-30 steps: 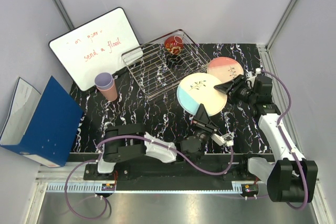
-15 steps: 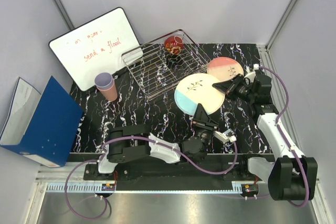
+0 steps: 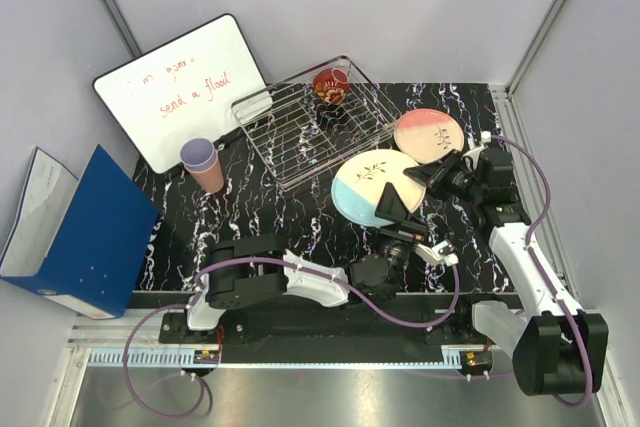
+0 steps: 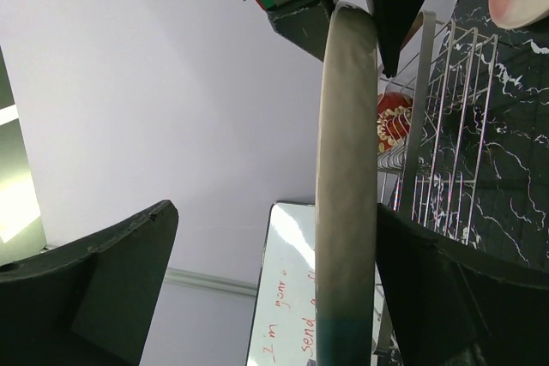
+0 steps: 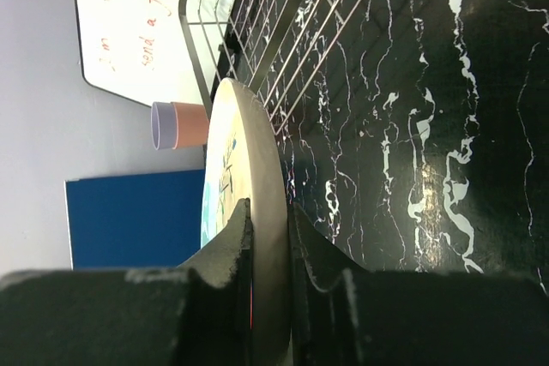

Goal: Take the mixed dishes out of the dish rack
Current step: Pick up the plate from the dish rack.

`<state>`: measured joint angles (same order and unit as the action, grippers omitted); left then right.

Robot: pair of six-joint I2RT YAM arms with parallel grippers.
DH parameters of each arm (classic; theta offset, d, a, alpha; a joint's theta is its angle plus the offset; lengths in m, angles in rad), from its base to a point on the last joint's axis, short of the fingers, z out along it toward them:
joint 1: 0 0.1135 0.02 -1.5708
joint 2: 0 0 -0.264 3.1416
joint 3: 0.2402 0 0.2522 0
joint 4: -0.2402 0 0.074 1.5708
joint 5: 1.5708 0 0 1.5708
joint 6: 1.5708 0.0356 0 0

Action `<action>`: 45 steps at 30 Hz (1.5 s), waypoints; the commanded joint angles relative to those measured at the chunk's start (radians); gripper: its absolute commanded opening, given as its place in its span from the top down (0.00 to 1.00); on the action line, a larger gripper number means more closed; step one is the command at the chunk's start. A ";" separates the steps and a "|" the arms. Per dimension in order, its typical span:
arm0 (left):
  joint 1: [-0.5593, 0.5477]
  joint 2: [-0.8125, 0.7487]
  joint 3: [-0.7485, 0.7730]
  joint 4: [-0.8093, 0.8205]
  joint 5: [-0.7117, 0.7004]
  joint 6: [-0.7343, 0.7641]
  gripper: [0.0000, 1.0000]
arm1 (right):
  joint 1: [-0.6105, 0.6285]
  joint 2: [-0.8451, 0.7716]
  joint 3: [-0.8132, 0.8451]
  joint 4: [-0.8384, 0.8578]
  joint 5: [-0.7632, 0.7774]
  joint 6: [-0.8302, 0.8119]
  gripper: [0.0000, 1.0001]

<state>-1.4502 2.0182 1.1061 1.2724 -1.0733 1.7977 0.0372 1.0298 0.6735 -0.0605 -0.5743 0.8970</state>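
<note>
The light-blue/cream plate [image 3: 372, 187] hangs tilted above the table right of the dish rack [image 3: 300, 132]. My right gripper [image 3: 425, 175] is shut on its right rim; in the right wrist view both fingers [image 5: 232, 233] pinch the plate [image 5: 257, 152]. My left gripper [image 3: 393, 209] is open at the near rim. In the left wrist view the plate edge [image 4: 346, 186] stands between the wide jaws, against the right finger [image 4: 446, 280]. The red bowl [image 3: 331, 85] sits in the rack's far corner. The pink/cream plate [image 3: 428, 132] lies on the table. The lavender cup [image 3: 199, 154] is nested in the salmon cup [image 3: 211, 179].
A whiteboard [image 3: 185, 87] with red writing leans at the back left. A blue binder [image 3: 85, 237] stands off the table's left edge. The black marbled table [image 3: 280, 217] ends at grey walls at the back and right.
The right gripper has carried the blue/cream plate a little left and toward the near edge. The left gripper has risen so its open jaws now straddle the plate's near rim.
</note>
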 commanded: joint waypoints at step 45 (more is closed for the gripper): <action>-0.001 -0.408 -0.149 0.395 -0.554 -0.135 0.01 | -0.384 0.194 0.166 -0.326 0.901 -0.013 1.00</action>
<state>-1.4429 1.5944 0.9054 1.2797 -1.4788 1.6527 -0.3336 1.1801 0.7921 -0.4286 0.2535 0.9031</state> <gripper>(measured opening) 0.987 0.191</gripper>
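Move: My right hand already grips the plate by its right edge. The bare counter it heads over is about 17 cm to its right and 20 cm below. From that hand the pink plate lies 12 cm ahead, 6 cm right and 20 cm down, the dish rack 15 cm ahead and 22 cm left. From my open left hand the held plate's middle is 5 cm ahead and 4 cm left, the bare counter 5 cm ahead and 24 cm right, the rack 20 cm ahead and 16 cm left. Keeping the plate pinched, I swing my right hand some 25 cm to the right, past the near side of the pink plate, turning clockwise about 60 degrees; partway along I also sink about 8 cm, tipping the fingers down. My left hand, its fingers already open around the plate's near edge, backs out of the way about 15 cm to the left, rising some 5 cm. ##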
